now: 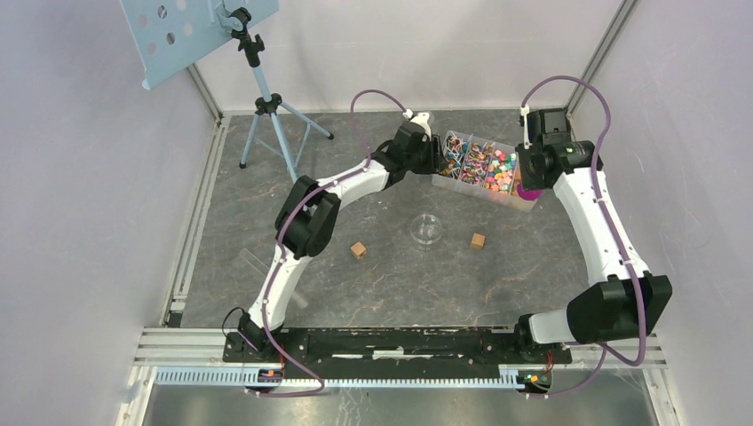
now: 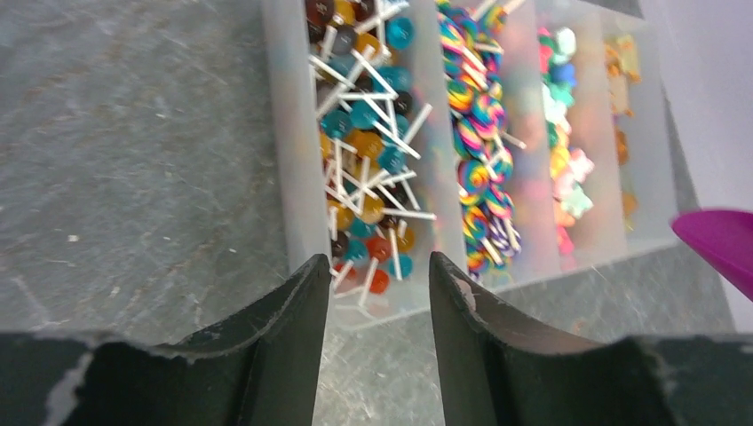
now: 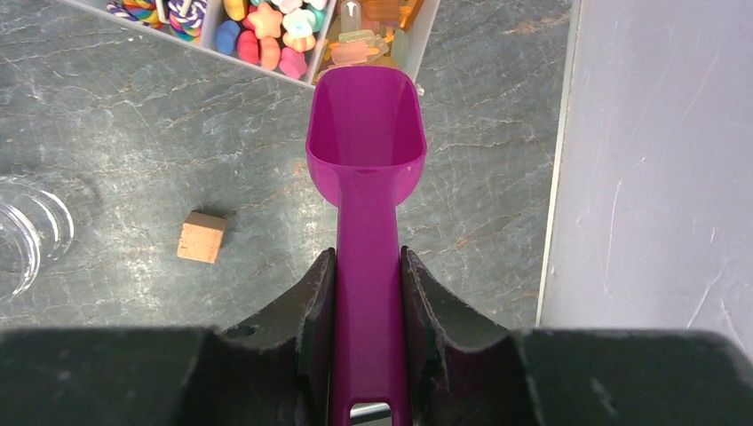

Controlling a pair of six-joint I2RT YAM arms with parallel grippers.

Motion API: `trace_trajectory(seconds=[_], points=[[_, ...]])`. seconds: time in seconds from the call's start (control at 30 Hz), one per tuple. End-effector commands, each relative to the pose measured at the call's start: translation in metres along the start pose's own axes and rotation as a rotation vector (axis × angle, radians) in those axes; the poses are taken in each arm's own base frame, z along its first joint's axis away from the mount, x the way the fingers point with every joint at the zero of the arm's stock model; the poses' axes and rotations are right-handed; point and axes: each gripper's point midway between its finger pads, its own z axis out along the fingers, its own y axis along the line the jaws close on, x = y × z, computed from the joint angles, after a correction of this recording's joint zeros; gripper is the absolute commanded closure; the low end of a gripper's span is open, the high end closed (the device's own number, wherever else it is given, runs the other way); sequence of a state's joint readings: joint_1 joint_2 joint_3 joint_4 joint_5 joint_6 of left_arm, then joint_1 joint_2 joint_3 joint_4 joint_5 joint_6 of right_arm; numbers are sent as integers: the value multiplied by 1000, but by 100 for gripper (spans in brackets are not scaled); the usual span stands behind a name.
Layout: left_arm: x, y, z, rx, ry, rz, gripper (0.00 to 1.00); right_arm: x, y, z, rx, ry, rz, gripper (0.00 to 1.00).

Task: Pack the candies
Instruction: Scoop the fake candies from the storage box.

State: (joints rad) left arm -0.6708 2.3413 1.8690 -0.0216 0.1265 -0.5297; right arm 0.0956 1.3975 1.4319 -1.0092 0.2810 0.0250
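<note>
The candies fill a clear divided box at the back of the table: stick lollipops, swirl lollipops, and star and jelly sweets. My left gripper is open at the box's near-left corner, with nothing between its fingers. My right gripper is shut on the handle of a purple scoop. The scoop's empty bowl points at the box's end compartment. The scoop's tip shows at the right edge of the left wrist view.
A clear glass bowl stands mid-table between two brown wooden cubes. A tripod with a blue board stands at the back left. The grey enclosure wall runs close along the scoop's right side.
</note>
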Motion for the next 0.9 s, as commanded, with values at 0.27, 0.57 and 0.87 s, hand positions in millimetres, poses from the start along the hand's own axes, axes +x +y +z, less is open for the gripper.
trace_trajectory(seconds=[0.27,0.57,0.87], points=[[-24,16,18,-115,-85,60,51,0,-12,-4,54,-45,3,100],[14,15,28,-62,24,48,62,-10,-9,6,52,-31,22,100],[23,9,23,-49,45,88,89,-2,-6,22,29,22,9,100]])
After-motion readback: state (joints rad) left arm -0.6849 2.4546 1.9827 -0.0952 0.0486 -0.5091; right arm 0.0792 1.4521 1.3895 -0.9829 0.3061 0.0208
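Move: The near end of the storage box's left wall lies 1 cm ahead of the open left hand and some 5 cm below; the stick-lollipop compartment's middle is about 4 cm ahead, 4 cm right, with the swirl lollipops 6 cm right of that. From the right hand, holding the empty purple scoop, the jelly compartment is roughly 17 cm ahead, 4 cm right and 19 cm below, marshmallow candies 6 cm left of it; the wooden block is 8 cm left, level. The left hand reaches forward a couple of centimetres, then sinks to about 4 cm lower while easing back a little, its half-open fingers closing over the box's left wall near the near corner and pinching the wall between them. The right hand keeps its grip on the scoop handle, drifts slightly back, then lowers about 3 cm towards the jelly compartment, tipping the bowl slightly downward. ##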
